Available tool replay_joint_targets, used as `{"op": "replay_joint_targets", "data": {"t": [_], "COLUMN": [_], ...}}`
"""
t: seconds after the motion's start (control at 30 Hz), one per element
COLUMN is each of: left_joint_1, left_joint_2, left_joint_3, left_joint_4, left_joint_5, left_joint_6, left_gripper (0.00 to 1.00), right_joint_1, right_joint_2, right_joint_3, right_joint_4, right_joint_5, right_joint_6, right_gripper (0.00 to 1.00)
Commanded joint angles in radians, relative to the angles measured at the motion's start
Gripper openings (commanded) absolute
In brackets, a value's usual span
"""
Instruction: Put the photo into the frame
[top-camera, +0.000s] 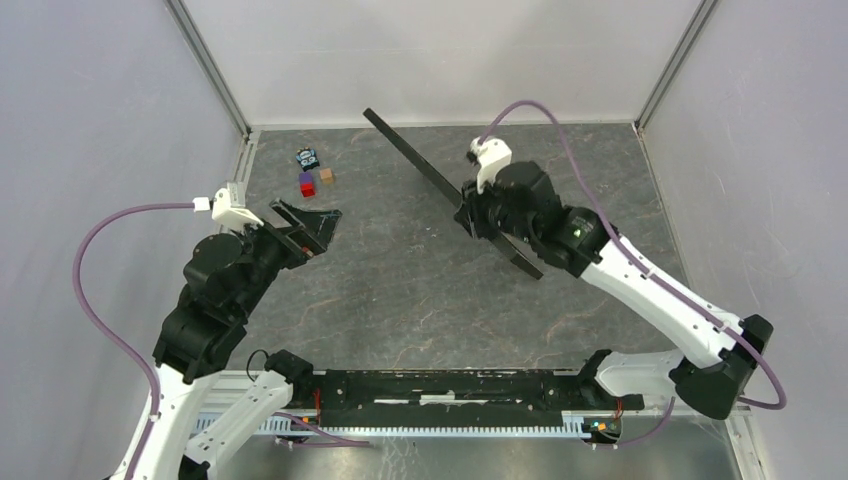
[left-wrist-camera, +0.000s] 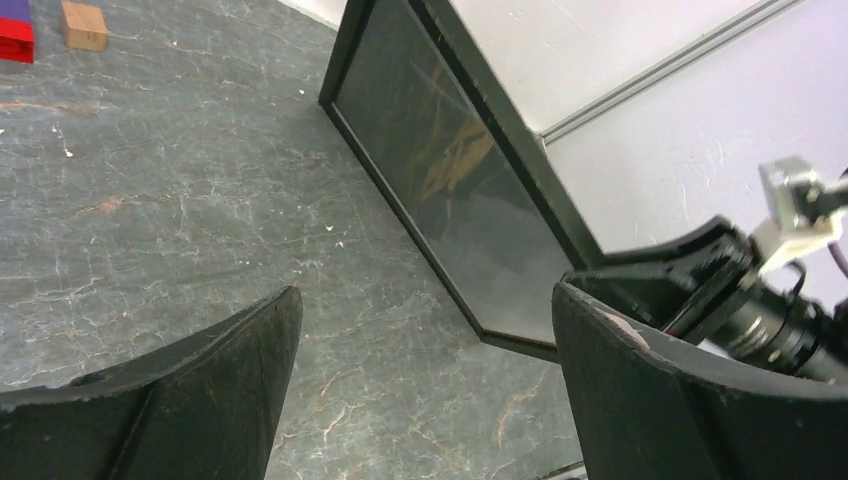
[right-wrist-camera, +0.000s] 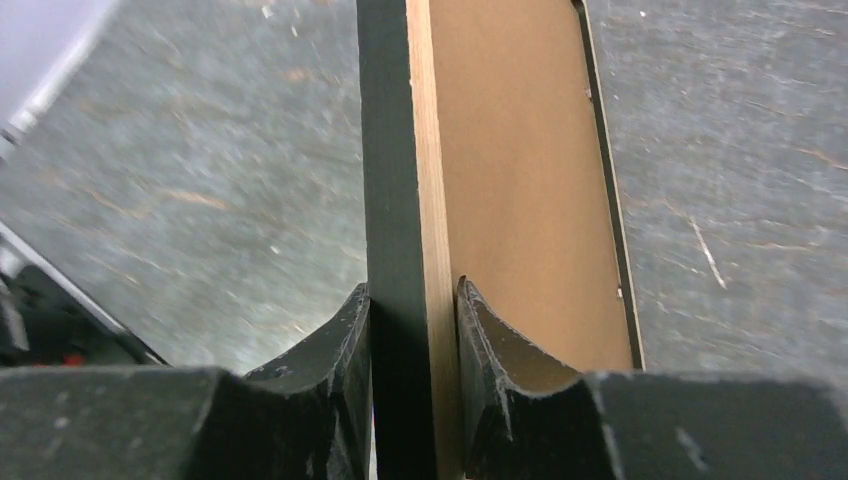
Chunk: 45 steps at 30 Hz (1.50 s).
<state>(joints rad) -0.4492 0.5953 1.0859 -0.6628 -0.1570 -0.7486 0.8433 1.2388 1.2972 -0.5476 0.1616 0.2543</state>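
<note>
The frame (top-camera: 420, 165) stands on edge, tilted, running from the back middle toward the right arm. My right gripper (top-camera: 478, 215) is shut on its rail. In the right wrist view the black rail (right-wrist-camera: 395, 150) with its light wood edge sits between my right gripper's (right-wrist-camera: 412, 320) fingers, and a brown backing board (right-wrist-camera: 520, 180) fills the frame's back. The left wrist view shows the frame's dark glossy pane (left-wrist-camera: 450, 170) facing my left gripper (left-wrist-camera: 425, 340), which is open and empty over the floor. My left gripper (top-camera: 308, 225) hangs left of the frame, apart from it. The photo is hidden.
Small coloured blocks (top-camera: 315, 175) lie at the back left; a red one (left-wrist-camera: 15, 40) and a brown one (left-wrist-camera: 83, 25) show in the left wrist view. White walls close in the back and both sides. The right arm's wrist (left-wrist-camera: 740, 290) is behind the frame's near corner.
</note>
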Motion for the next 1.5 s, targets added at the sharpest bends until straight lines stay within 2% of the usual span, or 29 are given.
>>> {"op": "replay_joint_targets", "data": {"t": [0.0,0.1,0.27,0.4,0.53,0.77,0.93,1.13,1.37,1.47], "left_joint_1": [0.004,0.004,0.004,0.004,0.004,0.004,0.002,-0.002,-0.016,-0.02], "left_joint_2": [0.002,-0.005,-0.005,-0.002,0.027,0.187,0.282,0.358,0.382,0.374], "left_joint_3": [0.041,0.044,0.053,0.065,0.098,0.22,0.247,0.227,0.145,0.086], "left_joint_4": [-0.018,-0.018,-0.017,-0.02,-0.016,0.015,0.102,0.202,0.227,0.259], "left_joint_5": [-0.028,-0.028,-0.039,-0.041,-0.019,0.15,0.269,0.29,0.221,0.181], "left_joint_6": [0.067,0.068,0.086,0.107,0.142,0.206,0.172,0.141,0.235,0.259], "left_gripper": [0.99,0.99,0.99,0.99,0.99,0.99,0.99,0.98,0.97,0.97], "right_joint_1": [-0.115,-0.206,-0.388,-0.515,-0.567,-0.579,-0.558,-0.458,-0.353,-0.329], "right_joint_2": [0.054,0.092,0.083,0.021,-0.03,-0.056,-0.076,-0.015,0.052,0.058], "right_joint_3": [0.156,0.195,0.074,-0.15,-0.376,-0.661,-0.834,-0.891,-0.884,-0.921], "right_joint_4": [0.215,0.183,0.28,0.399,0.482,0.629,0.786,0.886,0.909,0.971], "right_joint_5": [-0.297,-0.362,-0.494,-0.571,-0.6,-0.619,-0.621,-0.588,-0.61,-0.583], "right_joint_6": [0.296,0.359,0.482,0.546,0.553,0.511,0.57,0.58,0.516,0.549], "right_gripper": [0.0,0.0,0.0,0.0,0.0,0.0,0.0,0.0,0.0,0.0]}}
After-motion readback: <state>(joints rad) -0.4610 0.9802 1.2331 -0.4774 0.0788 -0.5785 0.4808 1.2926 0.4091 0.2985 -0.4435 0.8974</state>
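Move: The right hand holds the frame by its upper rail, the frame hanging almost upright with its glass face towards the left hand; the bare table where its middle will lie is about 11 cm to the left, 1 cm ahead and 26 cm down. From there the wooden block is roughly 22 cm farther out and 21 cm left, the red block 19 cm farther out and 25 cm left. From the left hand that spot is about 6 cm ahead, 12 cm right and 33 cm below. Keeping its pinch on the rail, the right hand swings the frame about 9 cm forward and right, rising slightly, then sinks some 24 cm while drawing back and finally easing left, its wrist rolling left side up and tipping down to lay the frame face up. The open, empty left hand shifts right and forward, high above the table, turning a little clockwise. ##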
